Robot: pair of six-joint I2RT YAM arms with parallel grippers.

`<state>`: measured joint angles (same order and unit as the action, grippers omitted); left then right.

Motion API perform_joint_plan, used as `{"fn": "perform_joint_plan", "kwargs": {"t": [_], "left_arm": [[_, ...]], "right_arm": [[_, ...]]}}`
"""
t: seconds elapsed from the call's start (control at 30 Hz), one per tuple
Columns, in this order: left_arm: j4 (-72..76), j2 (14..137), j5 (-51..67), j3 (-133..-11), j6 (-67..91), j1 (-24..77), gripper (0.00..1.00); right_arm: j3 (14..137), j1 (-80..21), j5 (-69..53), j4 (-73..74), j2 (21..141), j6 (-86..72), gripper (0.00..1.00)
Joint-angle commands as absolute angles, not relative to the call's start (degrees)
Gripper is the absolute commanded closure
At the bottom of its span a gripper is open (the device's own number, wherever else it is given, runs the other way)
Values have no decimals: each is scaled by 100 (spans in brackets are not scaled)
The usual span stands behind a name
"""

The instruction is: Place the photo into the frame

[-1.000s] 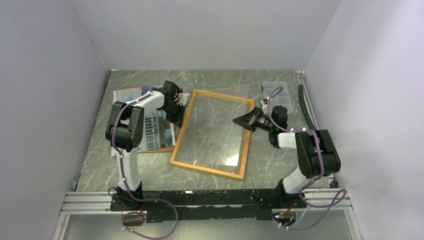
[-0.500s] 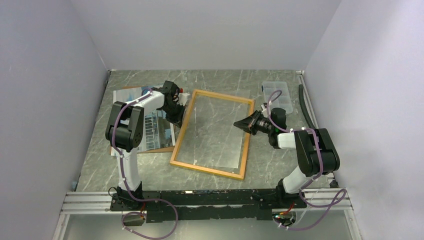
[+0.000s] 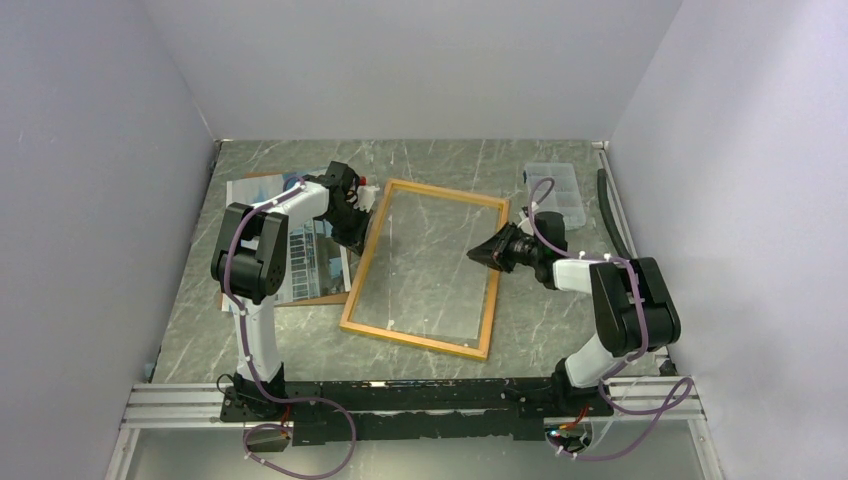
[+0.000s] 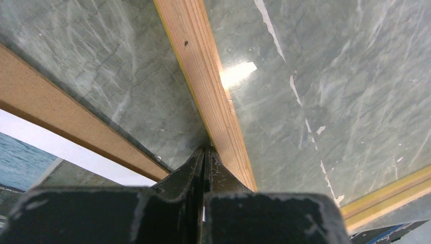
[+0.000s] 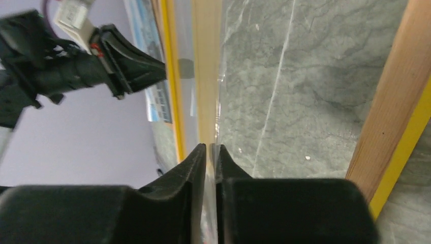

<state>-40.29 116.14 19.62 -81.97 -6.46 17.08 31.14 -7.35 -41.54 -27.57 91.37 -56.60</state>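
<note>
The frame point(image 3: 415, 339) lies back up on the table, its wood rail point(image 4: 203, 66) and yellow edge showing around a clear pane. My left gripper point(image 3: 358, 222) is shut and empty, its tips point(image 4: 205, 148) pressed against the outer side of the frame's left rail. My right gripper point(image 3: 478, 254) reaches in over the frame's right rail point(image 5: 391, 101). Its jaws point(image 5: 211, 146) are slightly open around the thin edge of the clear pane. The photo point(image 3: 312, 258) lies face up left of the frame, partly under my left arm, its white border point(image 4: 30, 127) showing.
A brown backing board point(image 3: 310, 298) lies under the photo, its edge point(image 4: 45, 107) close to my left fingers. A clear compartment box point(image 3: 555, 185) sits at the back right, with a black hose point(image 3: 605, 205) along the right wall.
My right gripper has sunk a little toward the table and drawn slightly back toward the frame's right rail. The left gripper and the frame have stayed put.
</note>
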Motion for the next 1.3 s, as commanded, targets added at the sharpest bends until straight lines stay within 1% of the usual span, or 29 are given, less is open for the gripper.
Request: {"fn": "perform_joint_plan", "kwargs": {"t": [0.0, 0.03, 0.1, 0.33, 0.53, 0.63, 0.83, 1.27], "left_arm": [[-3953, 11684, 2042, -8205, -685, 1828, 94], [-3955, 11673, 2039, -8196, -688, 1826, 94], [-3934, 11655, 2021, -8177, -693, 1826, 95], [-3916, 11598, 1984, -8133, -725, 1822, 95], [-3897, 11558, 1948, -8081, -755, 1819, 95], [-3888, 11566, 1940, -8072, -761, 1811, 96], [-3885, 11575, 1944, -8066, -760, 1802, 96], [-3885, 11566, 1914, -8076, -763, 1799, 97]], "right_arm": [[3774, -975, -3544, -1059, 8652, -4490, 74], [3858, -977, -3438, -829, 8590, -4347, 67], [3976, -981, -3301, -543, 8515, -4171, 60], [4246, -1097, -3153, -130, 8621, -3935, 47], [4714, -1166, -2591, 805, 8562, -3442, 30], [4812, -1162, -2491, 1027, 8526, -3278, 28], [4874, -1160, -2445, 1129, 8676, -3182, 26], [5169, -1189, -1915, 1642, 8793, -2833, 20]]}}
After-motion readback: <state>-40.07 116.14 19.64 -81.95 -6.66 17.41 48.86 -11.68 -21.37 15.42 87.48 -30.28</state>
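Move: The right gripper holds the clear sheet's right edge up; the sheet's middle is about 8 cm left, 1 cm back and 3 cm lower. The wooden frame's middle lies some 7 cm to this hand's left, 2 cm back and 6 cm below, the empty plastic box about 16 cm right and 12 cm ahead. From the left gripper, the frame's middle is roughly 14 cm right and 3 cm back, the photo's middle 13 cm left and 2 cm ahead. Open the right gripper wide to let go of the clear sheet's edge, then ease the hand right about 3.5 cm towards the frame's right rail, sinking a little only late on. Meanwhile roll the left-pointing fingers some 30 degrees to point more steeply down. Keep the left gripper still, nearly shut, its tips against the outside of the left rail. ##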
